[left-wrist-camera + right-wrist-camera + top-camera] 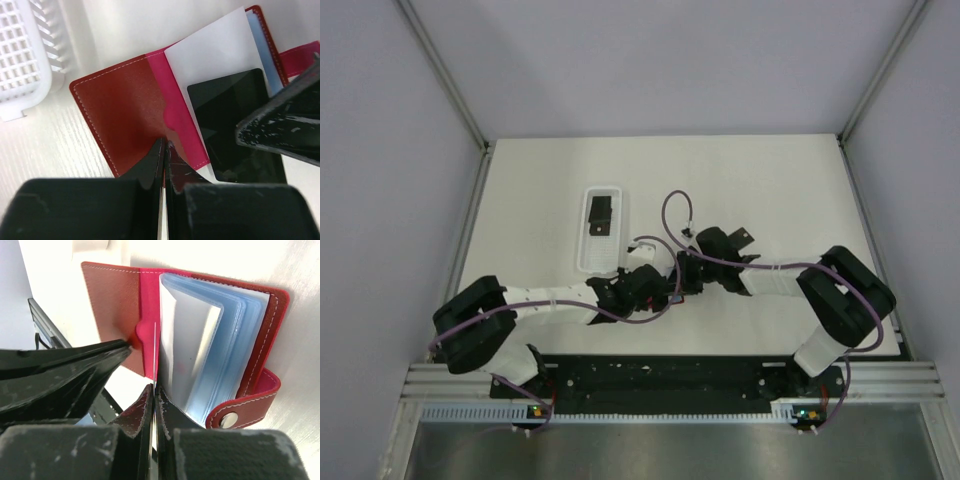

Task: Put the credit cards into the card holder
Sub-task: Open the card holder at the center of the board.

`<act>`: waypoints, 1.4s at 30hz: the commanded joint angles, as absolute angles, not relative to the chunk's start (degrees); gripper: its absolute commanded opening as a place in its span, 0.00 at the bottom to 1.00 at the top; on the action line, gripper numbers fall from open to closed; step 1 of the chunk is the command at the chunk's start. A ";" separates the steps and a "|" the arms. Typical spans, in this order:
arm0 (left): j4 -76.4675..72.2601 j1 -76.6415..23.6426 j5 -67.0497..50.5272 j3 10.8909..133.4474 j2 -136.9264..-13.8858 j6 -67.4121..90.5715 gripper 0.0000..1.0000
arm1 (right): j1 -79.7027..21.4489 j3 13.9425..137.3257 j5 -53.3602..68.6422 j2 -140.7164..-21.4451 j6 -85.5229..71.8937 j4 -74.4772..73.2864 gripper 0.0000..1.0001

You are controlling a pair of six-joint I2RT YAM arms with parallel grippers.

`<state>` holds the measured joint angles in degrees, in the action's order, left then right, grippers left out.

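Note:
The card holder is a red wallet lying open on the white table, its pale blue sleeves fanned up. My left gripper is shut on the near edge of its red cover. My right gripper is shut on a black credit card, seen edge-on in the right wrist view. That card lies against a white sleeve, partly inside the open wallet. In the top view both grippers meet at mid-table and hide the wallet. Another black card lies in the white tray.
The white slotted tray stands just left of and behind the grippers; its corner is close to the wallet. The wallet's snap tab sticks out on the right. Purple cables loop over both wrists.

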<state>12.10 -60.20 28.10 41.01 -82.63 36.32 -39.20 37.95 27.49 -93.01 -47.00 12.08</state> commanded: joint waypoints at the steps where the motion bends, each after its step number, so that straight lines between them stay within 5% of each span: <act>1: 6.08 -59.68 27.17 40.43 -85.51 38.23 0.00 | -39.02 39.11 27.33 -89.21 -45.44 10.90 0.00; 28: 2.11 -59.50 25.93 40.17 -87.89 36.83 0.00 | -27.34 39.90 25.22 -71.46 -37.09 -7.20 0.00; 42: 1.85 -59.59 25.31 40.17 -87.71 36.30 0.00 | -25.31 39.73 26.46 -76.37 -33.75 -8.35 0.00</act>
<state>3.84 -59.66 25.71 40.60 -87.74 37.10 -25.85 38.74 25.82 -73.82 -36.01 -8.25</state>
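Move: Just over the left cover, the shut left fingers have the middle of the open card holder about 3 cm ahead, 3 cm to the right and 2 cm below; the white tray's middle is some 18 cm ahead and 16 cm left. From the right hand, which already holds a black card with its free edge reaching in at the spine, the holder's middle is about 5 cm left, 1 cm ahead and 3 cm lower, and another card lies roughly 12 cm ahead and 15 cm right. Pressing its shut fingertips down onto the left cover near the spine, the left hand sinks just under 2 cm, shifts about 2 cm right and then holds there. The right hand, keeping its pinch on the black card, eases upward and then draws it away from the sleeves to the right, some 8 cm across, about 6 cm up and 3 cm forward, the wrist turning slightly clockwise. ##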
